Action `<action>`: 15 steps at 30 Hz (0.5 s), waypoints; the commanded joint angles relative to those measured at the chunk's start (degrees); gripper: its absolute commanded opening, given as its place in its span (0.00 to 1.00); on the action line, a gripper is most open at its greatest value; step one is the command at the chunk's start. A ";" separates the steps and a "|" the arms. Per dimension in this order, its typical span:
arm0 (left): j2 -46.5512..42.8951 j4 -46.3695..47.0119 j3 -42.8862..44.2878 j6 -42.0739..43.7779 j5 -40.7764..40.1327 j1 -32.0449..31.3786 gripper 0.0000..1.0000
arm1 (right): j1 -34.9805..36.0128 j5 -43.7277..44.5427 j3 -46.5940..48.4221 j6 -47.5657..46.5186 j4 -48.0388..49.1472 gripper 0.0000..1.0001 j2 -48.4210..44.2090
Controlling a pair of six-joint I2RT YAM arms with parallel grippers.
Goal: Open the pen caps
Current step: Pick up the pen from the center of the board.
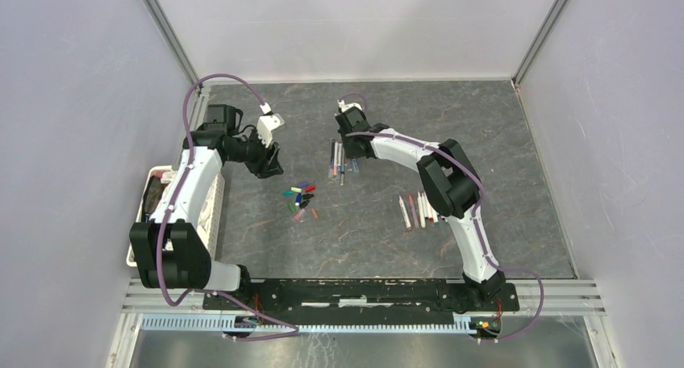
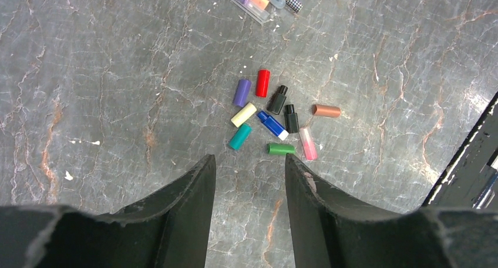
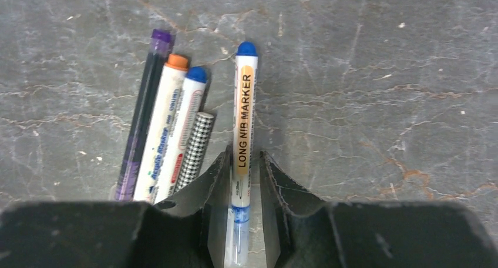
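Several loose pen caps (image 1: 300, 198) in red, purple, yellow, teal, blue, green, black, pink and brown lie in a cluster (image 2: 272, 124) mid-table. My left gripper (image 2: 249, 157) hovers open just short of them, nothing between its fingers; the green cap (image 2: 281, 148) is nearest. My right gripper (image 3: 244, 153) is low over a group of pens (image 1: 339, 165). Its jaws straddle a white "LONG NIB MARKER" (image 3: 244, 109) with a blue end and a clear cap. The left finger touches the marker; a slim gap remains on the right.
Purple, orange-tipped, blue-tipped and checkered pens (image 3: 170, 127) lie just left of the right gripper. More pens (image 1: 415, 211) lie at the right near the right arm. A white basket (image 1: 214, 215) stands at the left edge. Walls enclose the table on three sides.
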 commanded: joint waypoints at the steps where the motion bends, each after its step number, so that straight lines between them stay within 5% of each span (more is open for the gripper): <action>1: -1.85 -0.73 -0.27 -1.11 1.76 0.25 0.54 | -1.19 1.41 0.98 0.49 -0.63 0.29 0.71; 5: -1.86 -1.38 0.02 -1.15 2.74 0.25 0.58 | -1.47 0.73 1.51 0.75 -1.17 0.28 1.41; 8: -1.92 -2.68 0.86 -1.50 5.14 0.25 0.68 | -1.89 -0.61 0.96 2.17 -1.31 0.12 -0.01; 9: -1.94 -2.81 1.18 -2.04 5.64 0.25 0.83 | -2.09 -1.23 -0.16 2.88 -0.55 0.05 -1.25; 15: -2.30 -2.78 4.47 -7.43 11.09 0.25 1.00 | -2.34 -7.67 -14.79 8.56 13.42 0.00 -18.75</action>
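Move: The long nib marker lies between the right hand's open fingertips, its middle practically at the hand point, barely 1 cm lower. The checkered pen is about 3 cm to its left and 4 cm nearer the base, the purple pen 6 cm left and 2 cm back; the loose caps lie some 13 cm left and 11 cm back. From the left hand the marker is about 13 cm ahead, 20 cm right and 14 cm below. The long nib marker gets pinched around its middle by the right hand, which first settles less than a centimetre to the right, shuts its fingers on the barrel, then carries it right and back with a slight rise, about 2 cm, away from the pen row. The left fingers, empty, open wide as that hand eases some 2 cm back and right, rising a little. ##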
